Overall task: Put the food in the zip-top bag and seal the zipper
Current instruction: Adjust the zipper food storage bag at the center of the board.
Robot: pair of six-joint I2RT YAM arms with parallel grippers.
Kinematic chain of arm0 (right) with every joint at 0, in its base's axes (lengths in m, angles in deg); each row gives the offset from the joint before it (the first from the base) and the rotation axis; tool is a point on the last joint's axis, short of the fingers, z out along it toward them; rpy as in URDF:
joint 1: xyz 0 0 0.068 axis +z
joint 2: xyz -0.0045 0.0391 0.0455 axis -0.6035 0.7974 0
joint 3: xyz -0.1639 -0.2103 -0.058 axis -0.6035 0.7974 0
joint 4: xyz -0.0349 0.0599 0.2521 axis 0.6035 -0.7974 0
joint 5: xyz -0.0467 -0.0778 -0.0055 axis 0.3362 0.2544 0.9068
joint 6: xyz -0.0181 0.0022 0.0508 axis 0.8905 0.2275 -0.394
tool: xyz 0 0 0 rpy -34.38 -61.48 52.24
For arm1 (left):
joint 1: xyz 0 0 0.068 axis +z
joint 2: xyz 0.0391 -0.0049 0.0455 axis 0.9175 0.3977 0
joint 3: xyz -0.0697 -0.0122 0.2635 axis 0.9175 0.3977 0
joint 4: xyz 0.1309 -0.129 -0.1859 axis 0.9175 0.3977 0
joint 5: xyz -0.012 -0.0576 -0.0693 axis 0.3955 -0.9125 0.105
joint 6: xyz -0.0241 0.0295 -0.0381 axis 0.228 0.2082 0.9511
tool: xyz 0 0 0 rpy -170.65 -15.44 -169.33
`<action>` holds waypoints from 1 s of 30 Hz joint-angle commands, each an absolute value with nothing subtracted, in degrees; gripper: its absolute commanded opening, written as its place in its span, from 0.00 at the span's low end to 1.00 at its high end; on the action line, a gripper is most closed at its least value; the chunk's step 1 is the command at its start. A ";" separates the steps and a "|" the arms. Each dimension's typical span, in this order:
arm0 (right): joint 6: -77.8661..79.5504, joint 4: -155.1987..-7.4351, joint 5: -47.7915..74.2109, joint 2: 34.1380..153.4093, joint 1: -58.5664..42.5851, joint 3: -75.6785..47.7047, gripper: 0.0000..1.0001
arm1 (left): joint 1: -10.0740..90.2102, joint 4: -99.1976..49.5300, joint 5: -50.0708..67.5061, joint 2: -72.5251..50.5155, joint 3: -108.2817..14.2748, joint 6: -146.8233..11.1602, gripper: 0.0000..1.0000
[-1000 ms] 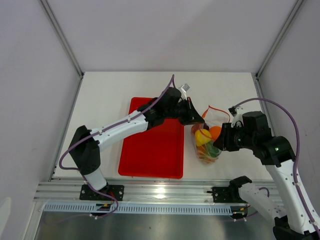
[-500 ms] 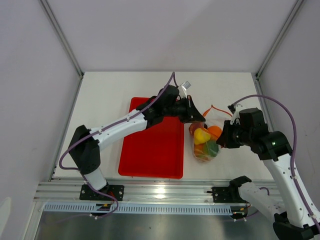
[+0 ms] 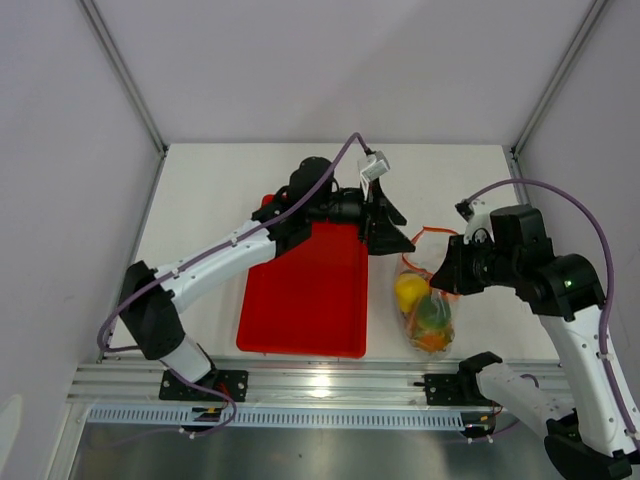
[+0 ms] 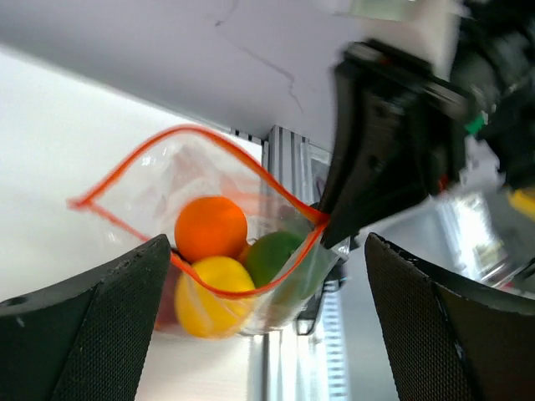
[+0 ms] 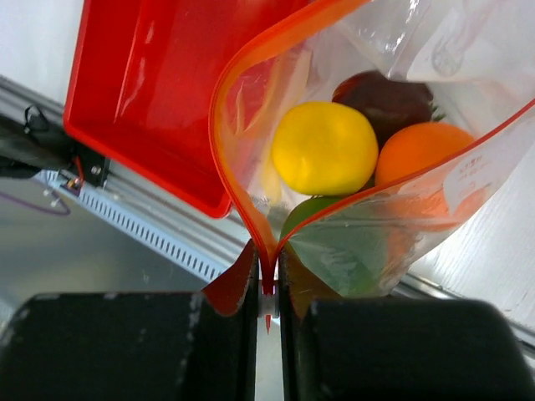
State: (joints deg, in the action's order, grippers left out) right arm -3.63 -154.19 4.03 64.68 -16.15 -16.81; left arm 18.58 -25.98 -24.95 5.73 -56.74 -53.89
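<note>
The clear zip-top bag point(image 3: 427, 300) hangs by one corner from my right gripper point(image 3: 447, 279), whose jaws are shut on the end of the red-orange zipper point(image 5: 267, 276). Its mouth gapes open point(image 4: 201, 159). Inside lies the food: a yellow fruit point(image 5: 326, 146), an orange point(image 5: 418, 159), a green fruit point(image 4: 272, 255) and a dark red one point(image 5: 384, 100). My left gripper point(image 3: 387, 225) stands wide open just left of the bag's mouth, touching nothing; its fingers point(image 4: 84, 326) frame the bag in the left wrist view.
The red tray point(image 3: 300, 300) lies left of the bag, under the left arm. The aluminium rail point(image 3: 330, 385) runs along the table's near edge, just below the bag. White walls close in the back and both sides.
The left gripper let go of the bag's mouth, opened wide and drew back. The right gripper shut on the zipper's end, and the bag swung down toward the near edge.
</note>
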 commanded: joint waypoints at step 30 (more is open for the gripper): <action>-3.51 -155.52 -18.00 60.41 -11.72 -16.40 0.00 | 14.81 -62.58 -55.13 3.53 -47.79 -68.05 0.99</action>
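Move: My right hand still pinches the near corner of the zip bag's open rim. That corner, beside which my empty left hand comes in, is about 8 cm back, 7 cm right and 5 cm below the left fingers. From my right hand, the yellow fruit in the bag sits some 3 cm ahead, 6 cm left; the orange about 6 cm ahead, 1 cm left; the green fruit 1 cm back, 1 cm left, all roughly 10 cm lower. I keep the bag's corner pinched in my right hand and carry it back about 8 cm, drifting left and slightly up while turning some 20 degrees counter-clockwise. My left hand, already wide open, sweeps back about 11 cm over the bag mouth, bowing out left and then partly returning right, and swings some 45 degrees clockwise so its fingers face the pinched corner; contact with the rim can't be seen. ##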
